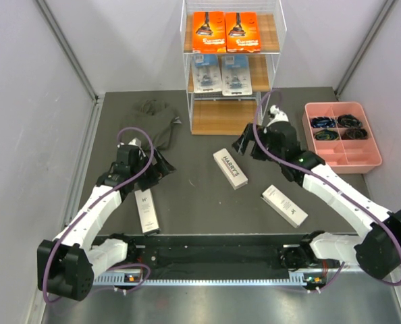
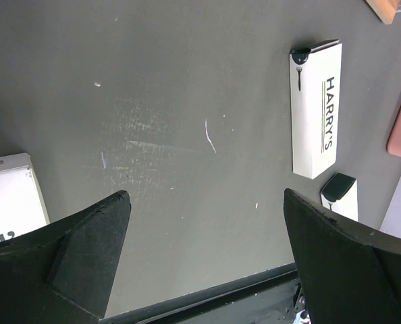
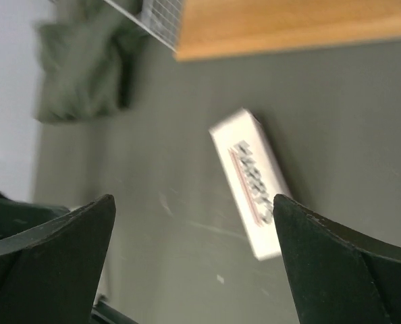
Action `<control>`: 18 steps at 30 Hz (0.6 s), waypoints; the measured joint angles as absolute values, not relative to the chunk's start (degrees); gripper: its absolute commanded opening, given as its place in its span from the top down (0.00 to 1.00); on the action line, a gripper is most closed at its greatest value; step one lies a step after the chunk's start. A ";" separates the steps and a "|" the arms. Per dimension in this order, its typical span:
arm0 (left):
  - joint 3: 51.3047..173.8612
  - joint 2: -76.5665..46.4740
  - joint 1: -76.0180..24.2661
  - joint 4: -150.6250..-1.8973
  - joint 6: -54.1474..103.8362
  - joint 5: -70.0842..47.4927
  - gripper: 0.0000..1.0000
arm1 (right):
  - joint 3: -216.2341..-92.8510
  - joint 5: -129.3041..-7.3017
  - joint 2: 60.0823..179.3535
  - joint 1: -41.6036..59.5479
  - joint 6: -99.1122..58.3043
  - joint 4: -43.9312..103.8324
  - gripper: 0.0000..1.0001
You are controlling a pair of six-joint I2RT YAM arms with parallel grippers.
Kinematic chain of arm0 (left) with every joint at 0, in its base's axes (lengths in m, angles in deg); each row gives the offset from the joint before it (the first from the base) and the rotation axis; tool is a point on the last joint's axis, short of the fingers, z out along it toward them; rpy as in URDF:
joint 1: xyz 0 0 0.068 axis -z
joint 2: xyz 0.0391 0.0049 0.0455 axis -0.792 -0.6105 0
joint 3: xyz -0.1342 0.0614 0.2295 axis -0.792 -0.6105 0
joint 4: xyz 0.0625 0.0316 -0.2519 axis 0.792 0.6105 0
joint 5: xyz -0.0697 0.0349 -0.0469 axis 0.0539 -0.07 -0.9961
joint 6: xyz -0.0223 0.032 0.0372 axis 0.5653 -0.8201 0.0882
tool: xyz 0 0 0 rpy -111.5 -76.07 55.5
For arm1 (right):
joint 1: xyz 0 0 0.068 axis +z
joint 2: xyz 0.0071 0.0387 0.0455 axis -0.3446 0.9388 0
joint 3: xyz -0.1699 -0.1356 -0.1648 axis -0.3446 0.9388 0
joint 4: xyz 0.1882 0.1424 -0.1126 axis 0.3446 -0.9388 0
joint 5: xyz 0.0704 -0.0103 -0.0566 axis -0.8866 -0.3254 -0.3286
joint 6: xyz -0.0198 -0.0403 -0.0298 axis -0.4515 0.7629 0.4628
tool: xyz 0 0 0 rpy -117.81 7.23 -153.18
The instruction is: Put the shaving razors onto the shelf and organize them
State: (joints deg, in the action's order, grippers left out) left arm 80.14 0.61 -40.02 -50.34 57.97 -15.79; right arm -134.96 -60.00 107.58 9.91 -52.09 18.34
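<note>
The white wire shelf [image 1: 277,64] stands at the back. Two orange boxes [image 1: 226,32] lie on its top tier, two blue blister packs [image 1: 221,73] on its middle tier; its bottom tier [image 1: 217,116] is bare. Three slim white boxes lie on the table: one at the middle [image 1: 230,168], one at the right [image 1: 283,204], one at the left [image 1: 146,210]. My left gripper [image 1: 161,167] is open and empty above the table, right of the left box [image 2: 8,199]. My right gripper [image 1: 249,145] is open and empty just right of the middle box [image 3: 249,181].
A pink compartmented tray [image 1: 342,135] with dark items sits at the right. A crumpled dark green cloth [image 1: 154,118] lies left of the shelf, also in the right wrist view [image 3: 79,67]. Grey walls close in on both sides.
</note>
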 measured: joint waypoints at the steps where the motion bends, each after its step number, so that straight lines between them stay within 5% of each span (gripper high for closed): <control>1: 80.05 0.61 -40.02 -50.41 57.99 -15.85 0.01 | -134.33 -58.84 107.39 10.61 -50.67 16.57 0.01; 18: 77.89 -0.44 -40.02 -51.55 58.15 -17.16 0.01 | -132.71 -51.73 114.34 19.48 -38.10 3.91 0.01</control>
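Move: The HARRY'S box lies almost straight below the right hand, about 2 cm to its left and some 20 cm down. The second white box is about 12 cm back and 16 cm right of that hand, also on the table; the shelf's bottom board is centred some 16 cm ahead and 3 cm left. From the left hand, the HARRY'S box is about 20 cm right, 4 cm ahead and 11 cm down. Down and back together, the right hand drops about 11 cm and draws back 5 or 6 cm from the shelf, the backward part fading as it sinks towards the near end of the HARRY'S box. Its wrist rolls left side down, some 30 degrees of turn in all, bringing the open fingers from a shallow slant to a steep downward one, still clear of the box. ##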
